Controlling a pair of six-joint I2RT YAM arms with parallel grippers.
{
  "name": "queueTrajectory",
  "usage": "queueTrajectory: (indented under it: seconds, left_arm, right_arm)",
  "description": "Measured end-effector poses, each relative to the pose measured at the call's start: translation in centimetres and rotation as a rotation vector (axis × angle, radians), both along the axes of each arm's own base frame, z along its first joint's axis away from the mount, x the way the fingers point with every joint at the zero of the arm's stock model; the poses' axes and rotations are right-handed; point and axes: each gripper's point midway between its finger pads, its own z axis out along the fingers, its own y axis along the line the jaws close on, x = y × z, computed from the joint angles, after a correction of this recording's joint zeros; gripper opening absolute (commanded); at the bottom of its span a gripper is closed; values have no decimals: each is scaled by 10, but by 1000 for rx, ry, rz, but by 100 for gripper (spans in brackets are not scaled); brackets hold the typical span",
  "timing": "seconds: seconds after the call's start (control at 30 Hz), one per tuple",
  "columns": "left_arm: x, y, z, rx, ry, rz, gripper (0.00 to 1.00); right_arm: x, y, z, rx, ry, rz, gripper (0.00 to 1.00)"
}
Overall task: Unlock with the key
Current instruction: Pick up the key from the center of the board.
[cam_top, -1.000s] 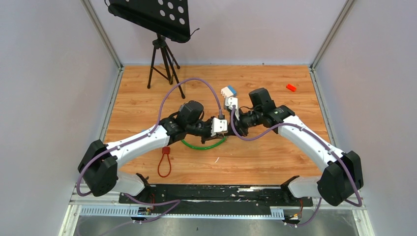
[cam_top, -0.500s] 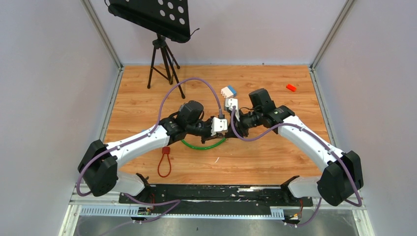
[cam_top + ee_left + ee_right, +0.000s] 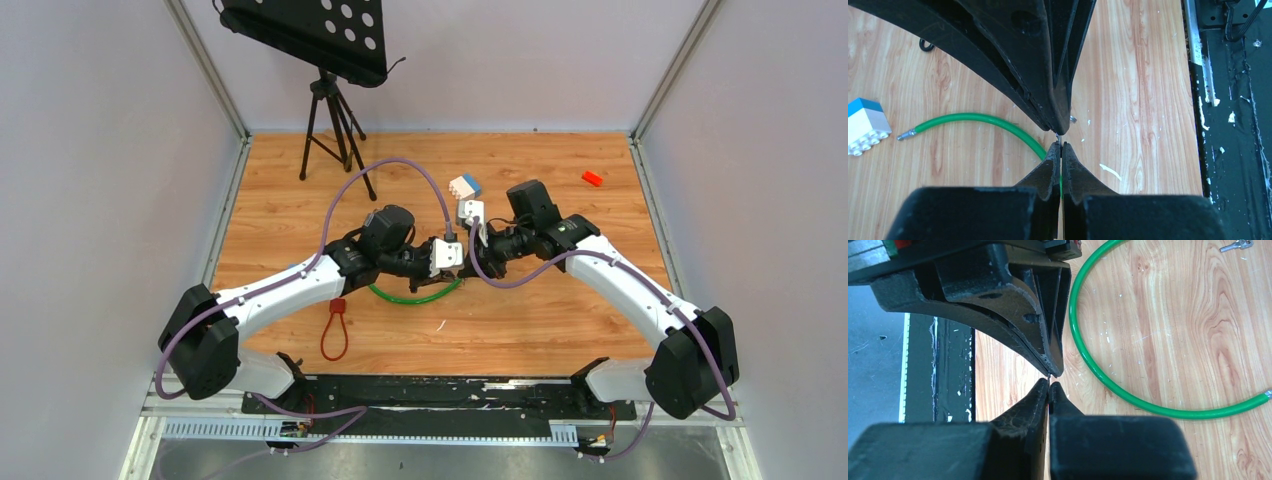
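My left gripper (image 3: 462, 264) and right gripper (image 3: 473, 256) meet tip to tip above the middle of the table. Between the tips shows a thin metal sliver (image 3: 1059, 138), the key seen edge-on, also in the right wrist view (image 3: 1049, 376). The left gripper (image 3: 1060, 146) is shut with the sliver coming out of its tips. My right gripper (image 3: 1049, 385) is shut too, pinching the sliver's other end. A green cable (image 3: 415, 296) lies curved on the wood below them, its metal end (image 3: 907, 134) free. A small red lock body shows at the front left.
White and blue toy blocks (image 3: 464, 187) sit just behind the grippers, and a red block (image 3: 592, 178) lies at the back right. A red cord loop (image 3: 334, 332) lies front left. A tripod stand (image 3: 334, 120) stands at the back left. Walls close in the table.
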Motion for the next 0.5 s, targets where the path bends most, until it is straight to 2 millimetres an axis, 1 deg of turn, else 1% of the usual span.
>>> queueTrajectory:
  seconds: [0.27,0.33,0.5]
  left_arm:
    - [-1,0,0,-1,3,-4,0]
    - [-2,0,0,-1,4,-7,7]
    - [-3,1,0,4,-6,-19,38]
  right_arm:
    - [1,-1,-1,-4,-10,1,0]
    - [1,-1,-1,-6,-9,1,0]
    - [-1,-2,-2,-10,-1,2,0]
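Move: The key is pinched between the two grippers: its middle lies about 1 cm to the right of the left hand and 1 cm to the left of the right hand, level with both. From the left hand, the white-and-blue block lies some 20 cm ahead, 2 cm right. The green cable's near curve is 5 cm back, 9 cm left, and a white scrap 9 cm back, 3 cm left, all about 16 cm below. Keep the right fingers shut on the key and hold that hand practically still. Keep the left gripper in place too, then part its fingers to about a quarter open so they let go of the key's other end, without pulling away or turning the wrist yet. ##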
